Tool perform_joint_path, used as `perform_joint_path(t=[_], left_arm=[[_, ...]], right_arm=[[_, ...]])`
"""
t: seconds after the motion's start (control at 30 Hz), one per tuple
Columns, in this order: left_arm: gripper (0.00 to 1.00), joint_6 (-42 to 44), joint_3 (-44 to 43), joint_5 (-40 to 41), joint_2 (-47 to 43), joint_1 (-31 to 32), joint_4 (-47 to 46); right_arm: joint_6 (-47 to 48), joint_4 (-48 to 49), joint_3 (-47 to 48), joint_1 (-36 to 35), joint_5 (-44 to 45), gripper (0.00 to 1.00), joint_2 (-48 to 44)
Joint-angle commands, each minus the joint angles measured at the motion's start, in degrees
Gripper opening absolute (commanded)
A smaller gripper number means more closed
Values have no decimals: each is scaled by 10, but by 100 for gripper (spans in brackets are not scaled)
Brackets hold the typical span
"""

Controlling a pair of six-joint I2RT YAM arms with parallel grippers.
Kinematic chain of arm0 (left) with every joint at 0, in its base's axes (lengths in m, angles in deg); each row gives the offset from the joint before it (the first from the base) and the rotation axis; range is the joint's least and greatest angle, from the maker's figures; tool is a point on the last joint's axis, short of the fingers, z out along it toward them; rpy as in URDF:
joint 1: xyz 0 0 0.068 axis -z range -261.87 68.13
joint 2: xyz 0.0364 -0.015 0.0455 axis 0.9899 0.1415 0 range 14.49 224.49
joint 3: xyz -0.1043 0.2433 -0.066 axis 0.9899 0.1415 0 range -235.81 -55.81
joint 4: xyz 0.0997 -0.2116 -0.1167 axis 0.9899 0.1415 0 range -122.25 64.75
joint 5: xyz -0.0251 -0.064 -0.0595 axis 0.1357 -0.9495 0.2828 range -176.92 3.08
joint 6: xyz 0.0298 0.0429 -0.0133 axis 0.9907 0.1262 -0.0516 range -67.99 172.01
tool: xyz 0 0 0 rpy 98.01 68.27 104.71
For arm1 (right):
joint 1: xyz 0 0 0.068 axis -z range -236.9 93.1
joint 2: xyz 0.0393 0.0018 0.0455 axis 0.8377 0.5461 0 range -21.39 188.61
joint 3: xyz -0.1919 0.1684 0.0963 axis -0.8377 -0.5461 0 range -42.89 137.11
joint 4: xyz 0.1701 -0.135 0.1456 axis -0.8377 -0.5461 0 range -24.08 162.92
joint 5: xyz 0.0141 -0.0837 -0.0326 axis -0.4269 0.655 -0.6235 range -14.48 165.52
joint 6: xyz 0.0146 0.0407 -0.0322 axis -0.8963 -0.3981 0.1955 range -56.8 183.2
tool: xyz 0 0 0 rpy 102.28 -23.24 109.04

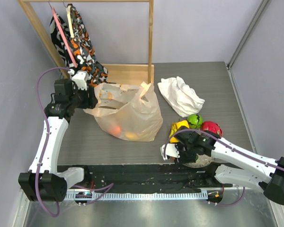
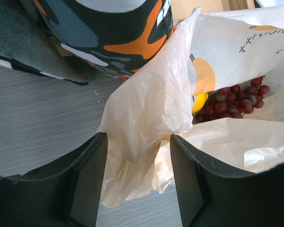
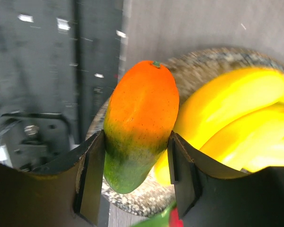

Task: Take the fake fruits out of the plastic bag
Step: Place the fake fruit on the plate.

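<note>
The pale peach plastic bag [image 1: 128, 113] stands at the table's middle left, with orange and yellow rounds showing through its lower wall. Inside it lie dark purple grapes [image 2: 236, 99] and a yellow fruit [image 2: 199, 101]. My left gripper [image 1: 91, 97] sits at the bag's left rim; its jaws stand open, and a fold of the bag [image 2: 146, 118] hangs loosely between them [image 2: 137, 179]. My right gripper [image 3: 137, 161] is shut on an orange-green mango [image 3: 139, 123] just over a speckled grey plate [image 3: 199, 66], next to yellow bananas [image 3: 232, 113]. A small green watermelon [image 1: 195, 120] and a red fruit [image 1: 210, 127] lie beside it.
A crumpled white cloth [image 1: 180, 94] lies at the back right. A wooden rack [image 1: 132, 71] stands behind the bag, with orange-black-white patterned fabric [image 1: 80, 38] hanging from it close above my left gripper. The black base strip [image 1: 142, 175] runs along the near edge.
</note>
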Motion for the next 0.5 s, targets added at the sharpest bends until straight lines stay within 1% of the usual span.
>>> perform_joint_path(t=[0.0, 0.03, 0.1, 0.13, 0.23, 0.3, 0.33, 0.43, 0.47], left_arm=[[59, -13, -3, -15, -14, -3, -28], [59, -14, -4, -16, -14, -3, -29], [59, -15, -4, -20, -13, -3, -31], [59, -16, -4, -22, -13, -3, -30], [59, -16, -5, -23, -12, -3, -30], [59, -17, -6, -26, -11, -3, -30], [59, -17, -5, -28, -12, -3, -30], [59, -17, -5, -26, -12, -3, -31], [59, -17, -6, -26, -13, -3, -30]], right_arm=[[-48, 49, -20, 1, 82, 45, 10], [-52, 49, -23, 0, 103, 45, 8], [-54, 45, -27, 1, 97, 48, -3], [-47, 43, -25, 1, 92, 54, -7], [-35, 28, -12, 1, 55, 62, -23], [-27, 6, 6, 0, 32, 65, -29], [-25, -2, 13, 0, 28, 72, -31], [-15, -28, 44, 1, 17, 80, -37], [-11, -36, 52, 0, 16, 80, -39]])
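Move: Just below the right hand, which still holds the orange-green mango, is the near part of the plate; the plate's middle lies about 8 cm ahead, 3 cm to the right and 5 cm lower. The bananas stand some 8 cm ahead and 2 cm to the left, the yellow pepper about 17 ahead and 3 left, the dragon fruit roughly 15 ahead and 12 right. From the left hand the plate is some 20 cm back, 43 to the right and 21 below. Easing the held mango about 1.5 cm farther in over the plate, beside the bananas, with a centimetre to the right and down and a clockwise turn of some 5 degrees, the right hand then spreads its fingers, lets go and rises about 1.5 cm, drawing slightly back. ##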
